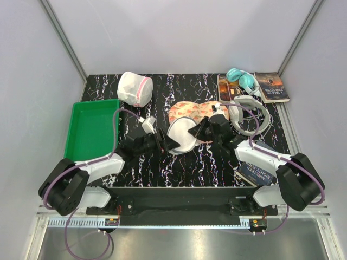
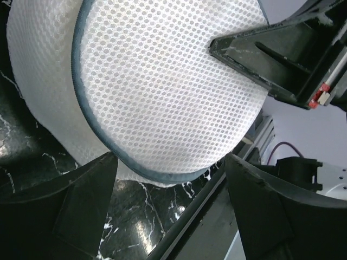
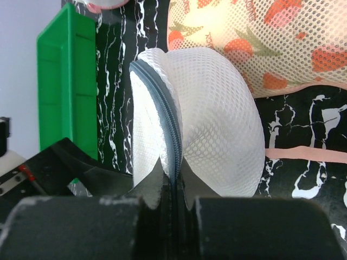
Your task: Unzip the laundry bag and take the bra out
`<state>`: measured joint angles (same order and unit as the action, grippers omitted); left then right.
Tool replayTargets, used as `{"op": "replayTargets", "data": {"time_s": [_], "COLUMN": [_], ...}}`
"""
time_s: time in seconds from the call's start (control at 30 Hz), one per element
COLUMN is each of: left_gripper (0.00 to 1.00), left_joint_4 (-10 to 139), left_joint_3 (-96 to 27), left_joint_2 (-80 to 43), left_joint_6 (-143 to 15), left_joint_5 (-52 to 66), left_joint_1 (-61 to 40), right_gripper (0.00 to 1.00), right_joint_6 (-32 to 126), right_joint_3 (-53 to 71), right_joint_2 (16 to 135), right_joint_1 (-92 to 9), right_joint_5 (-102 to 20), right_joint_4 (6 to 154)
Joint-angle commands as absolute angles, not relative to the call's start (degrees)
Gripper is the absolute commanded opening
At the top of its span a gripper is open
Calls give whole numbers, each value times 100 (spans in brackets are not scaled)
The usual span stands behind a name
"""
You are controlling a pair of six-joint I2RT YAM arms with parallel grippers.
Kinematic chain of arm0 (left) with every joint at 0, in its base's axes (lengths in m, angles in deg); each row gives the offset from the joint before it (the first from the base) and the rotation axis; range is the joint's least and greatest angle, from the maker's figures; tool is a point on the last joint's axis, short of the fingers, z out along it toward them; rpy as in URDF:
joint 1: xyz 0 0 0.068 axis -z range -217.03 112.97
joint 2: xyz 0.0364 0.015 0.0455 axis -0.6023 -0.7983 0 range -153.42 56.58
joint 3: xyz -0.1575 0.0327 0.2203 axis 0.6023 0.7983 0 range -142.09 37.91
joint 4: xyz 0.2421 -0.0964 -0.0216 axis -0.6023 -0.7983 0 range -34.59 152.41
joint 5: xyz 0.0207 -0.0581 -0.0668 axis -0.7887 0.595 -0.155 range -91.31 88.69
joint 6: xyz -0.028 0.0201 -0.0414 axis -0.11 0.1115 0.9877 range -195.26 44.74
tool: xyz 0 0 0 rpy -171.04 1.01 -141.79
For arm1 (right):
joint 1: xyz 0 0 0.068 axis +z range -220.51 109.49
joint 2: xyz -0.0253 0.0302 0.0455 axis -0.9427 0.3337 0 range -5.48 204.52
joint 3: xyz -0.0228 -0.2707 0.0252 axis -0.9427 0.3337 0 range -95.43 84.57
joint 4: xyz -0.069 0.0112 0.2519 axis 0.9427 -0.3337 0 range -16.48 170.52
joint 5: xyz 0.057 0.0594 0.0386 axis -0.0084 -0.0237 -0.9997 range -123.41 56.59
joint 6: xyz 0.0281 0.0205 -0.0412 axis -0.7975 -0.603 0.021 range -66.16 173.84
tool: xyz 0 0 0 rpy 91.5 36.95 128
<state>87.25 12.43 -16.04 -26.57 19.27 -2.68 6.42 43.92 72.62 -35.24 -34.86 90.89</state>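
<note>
The laundry bag [image 1: 181,136], a round white mesh pouch with a grey zip band [image 3: 171,124], stands on edge at the table's middle. My right gripper [image 3: 172,170] is shut on that zip band at the bag's near rim [image 1: 201,131]. My left gripper [image 2: 171,162] is open on the bag's left side [image 1: 165,142]. The bag's lower edge [image 2: 162,81] hangs just beyond its spread fingers, with no clear contact. One of the right gripper's black fingers [image 2: 260,59] presses on the mesh. The bra is visible.
The floral two-cup bra [image 1: 195,111] lies just behind the bag. A pink-trimmed mesh pouch [image 1: 134,88] sits at the back left and a green tray [image 1: 92,130] at the left. Headphones [image 1: 242,80], a book [image 1: 271,86] and white headphones [image 1: 249,116] crowd the right.
</note>
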Motion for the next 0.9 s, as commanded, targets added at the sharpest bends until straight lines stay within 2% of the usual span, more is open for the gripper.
{"op": "replayTargets", "data": {"time_s": [0.0, 0.1, 0.17, 0.2, 0.27, 0.3, 0.33, 0.43, 0.57, 0.6, 0.63, 0.7, 0.73, 0.87], "left_gripper": [81, 73, 60, 48, 31, 12, 3, 0, 0, 0, 0, 0, 0, 0], "left_joint_4": [9897, 10327, 10398, 10390, 10416, 10399, 10233, 9881, 9275, 9134, 8759, 8318, 8002, 7806], "left_joint_3": [1260, 1321, 1260, 1242, 1224, 1216, 1181, 1031, 821, 698, 610, 312, 241, 82], "left_joint_2": [-2031, -2260, -2357, -2401, -2411, -2393, -2376, -2227, -2033, -1937, -1893, -1840, -1822, -1716], "left_joint_6": [-2218, -2042, -2007, -1989, -1963, -1989, -2024, -2191, -2445, -2516, -2586, -2797, -2815, -2517], "left_joint_5": [1987, 2014, 2014, 2005, 1988, 1996, 1988, 2180, 2873, 2997, 3103, 3463, 3542, 4051], "left_joint_1": [-240, -223, -223, -223, -223, -240, -284, -555, -995, -1066, -1206, -1321, -1452, -1787], "right_gripper": [0, 0, 0, 0, 0, 0, 0, 3, 47, 66, 73, 82, 83, 78], "right_joint_6": [383, 418, 444, 435, 435, 444, 540, 925, 1884, 2060, 2453, 2806, 3235, 3924], "right_joint_3": [4369, 4361, 4361, 4378, 4405, 4413, 4405, 4431, 4457, 4484, 4510, 4606, 4642, 4870], "right_joint_2": [7186, 7186, 7203, 7204, 7212, 7239, 7247, 7186, 6713, 6442, 6300, 5923, 5825, 5595], "right_joint_1": [-3456, -3456, -3447, -3447, -3438, -3447, -3447, -3447, -3447, -3438, -3447, -3447, -3447, -3438], "right_joint_5": [-3139, -3156, -3191, -3226, -3270, -3331, -3323, -3578, -3517, -3403, -3385, -3376, -3419, -4156], "right_joint_4": [9634, 9643, 9661, 9661, 9678, 9687, 9713, 9609, 9152, 9038, 8889, 8765, 8721, 8702]}}
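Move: The laundry bag hangs in my right fingers, its middle about 4 cm ahead, 5 cm right and 1 cm below my left hand, its near zipped rim crossing my open left fingertips. From my right hand that middle is level ahead, 4 cm left, 4 cm lower. The strawberry-print bag lies some 10 cm ahead, 11 cm right and 9 cm below my left hand; the white-and-pink bag about 23 ahead, 15 left and 8 below. With my right hand still gripping the rim, I ease my left slightly right and down and close its wide-open fingers to pinch the bag's near-left zipped rim. Then I carry that edge left, up and forward about 6 cm while my right opens wide, lets go and backs off, mostly up about 5 cm, its fingers tipping upward some 20 degrees. ##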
